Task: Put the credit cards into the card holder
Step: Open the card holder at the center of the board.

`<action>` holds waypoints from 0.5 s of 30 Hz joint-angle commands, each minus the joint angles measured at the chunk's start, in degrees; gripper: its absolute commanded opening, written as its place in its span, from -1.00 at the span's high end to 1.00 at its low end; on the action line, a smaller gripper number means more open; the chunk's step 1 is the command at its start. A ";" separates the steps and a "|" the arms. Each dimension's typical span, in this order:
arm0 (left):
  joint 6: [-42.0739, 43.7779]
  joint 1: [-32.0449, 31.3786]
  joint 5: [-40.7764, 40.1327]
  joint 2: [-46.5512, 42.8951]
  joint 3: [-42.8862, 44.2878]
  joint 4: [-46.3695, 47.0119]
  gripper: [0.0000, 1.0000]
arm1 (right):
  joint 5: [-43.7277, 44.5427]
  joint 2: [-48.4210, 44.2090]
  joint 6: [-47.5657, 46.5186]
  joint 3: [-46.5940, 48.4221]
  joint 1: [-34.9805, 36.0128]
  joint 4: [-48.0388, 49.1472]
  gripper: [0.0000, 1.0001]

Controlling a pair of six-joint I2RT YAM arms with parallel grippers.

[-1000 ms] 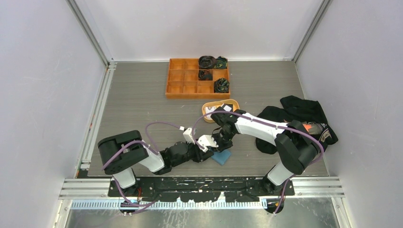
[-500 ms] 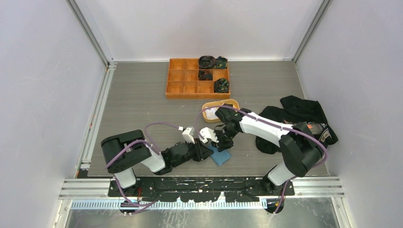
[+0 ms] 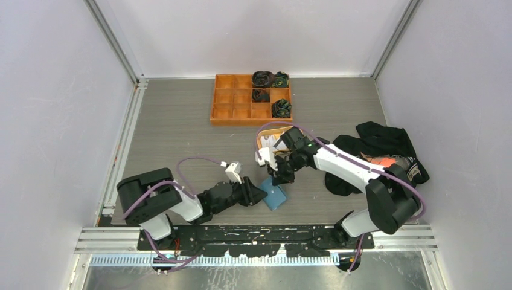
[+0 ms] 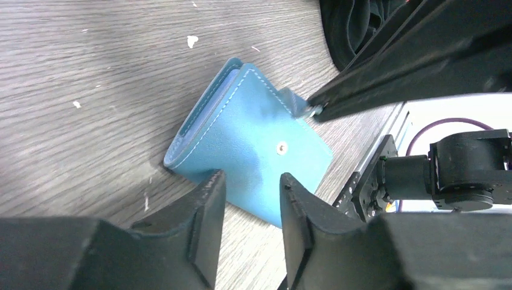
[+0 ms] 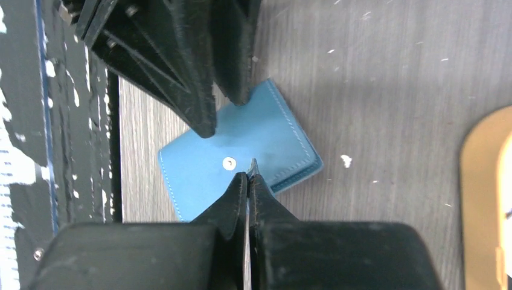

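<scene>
The blue card holder [image 3: 275, 194] lies folded on the table near the front edge, its snap stud [image 4: 281, 147] facing up. My right gripper [image 5: 247, 176] is shut on its small snap tab [image 4: 293, 99], which stands lifted off the cover. My left gripper [image 4: 250, 181] is open, its two fingertips [image 5: 205, 128] resting at the card holder's [image 5: 241, 151] near edge with nothing clamped. White credit cards [image 3: 273, 141] lie in a tan oval dish [image 3: 263, 134], mostly hidden behind the right arm.
An orange compartment tray [image 3: 250, 98] with dark rolled items stands at the back. A heap of black clothing [image 3: 380, 145] lies at the right. The black base rail [image 5: 78, 151] runs just beside the card holder.
My right gripper has closed onto the snap tab and risen a little. The left gripper has opened wider and drawn back to the left. The card holder has turned slightly.
</scene>
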 commanded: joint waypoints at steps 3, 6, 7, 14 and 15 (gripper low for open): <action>1.73 0.26 -0.96 -6.23 -4.01 -0.64 -0.03 | -6.71 -5.39 13.17 0.26 -2.20 7.25 0.98; 0.89 0.26 -1.15 -6.73 -4.75 -0.66 -0.17 | -5.12 -5.25 17.77 0.57 -2.44 8.85 0.98; 0.54 0.28 -1.29 -6.72 -4.87 -0.65 -0.21 | -4.38 -5.05 18.98 0.97 -2.58 8.99 0.98; -2.49 0.18 -2.29 -6.97 -5.47 0.72 -0.63 | -4.38 -5.98 22.85 1.17 -2.92 10.09 0.98; -3.07 0.22 -2.59 -7.07 -5.86 1.62 -0.65 | -4.17 -6.14 22.96 0.90 -2.97 10.42 0.98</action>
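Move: The left hand's half-open fingers stand at the near end of the blue card holder, its middle some 3 cm to the right and 2 cm below them. The right hand has the holder's strap pinched, with the holder's middle about 3 cm back and 4 cm below. From the right hand, the card tray lies about 14 cm ahead and 2 cm right, and the black bag some 32 cm right and 8 cm ahead, both about 5 cm lower. Rising about 3.5 cm and drifting slightly forward and left, the right hand keeps the strap pinched and pulls it up from the holder, turning some 15 degrees clockwise as it goes. Meanwhile the left hand backs about 2 cm to the left and slightly back, spreading its fingers wide so they come free of the holder's near end. ##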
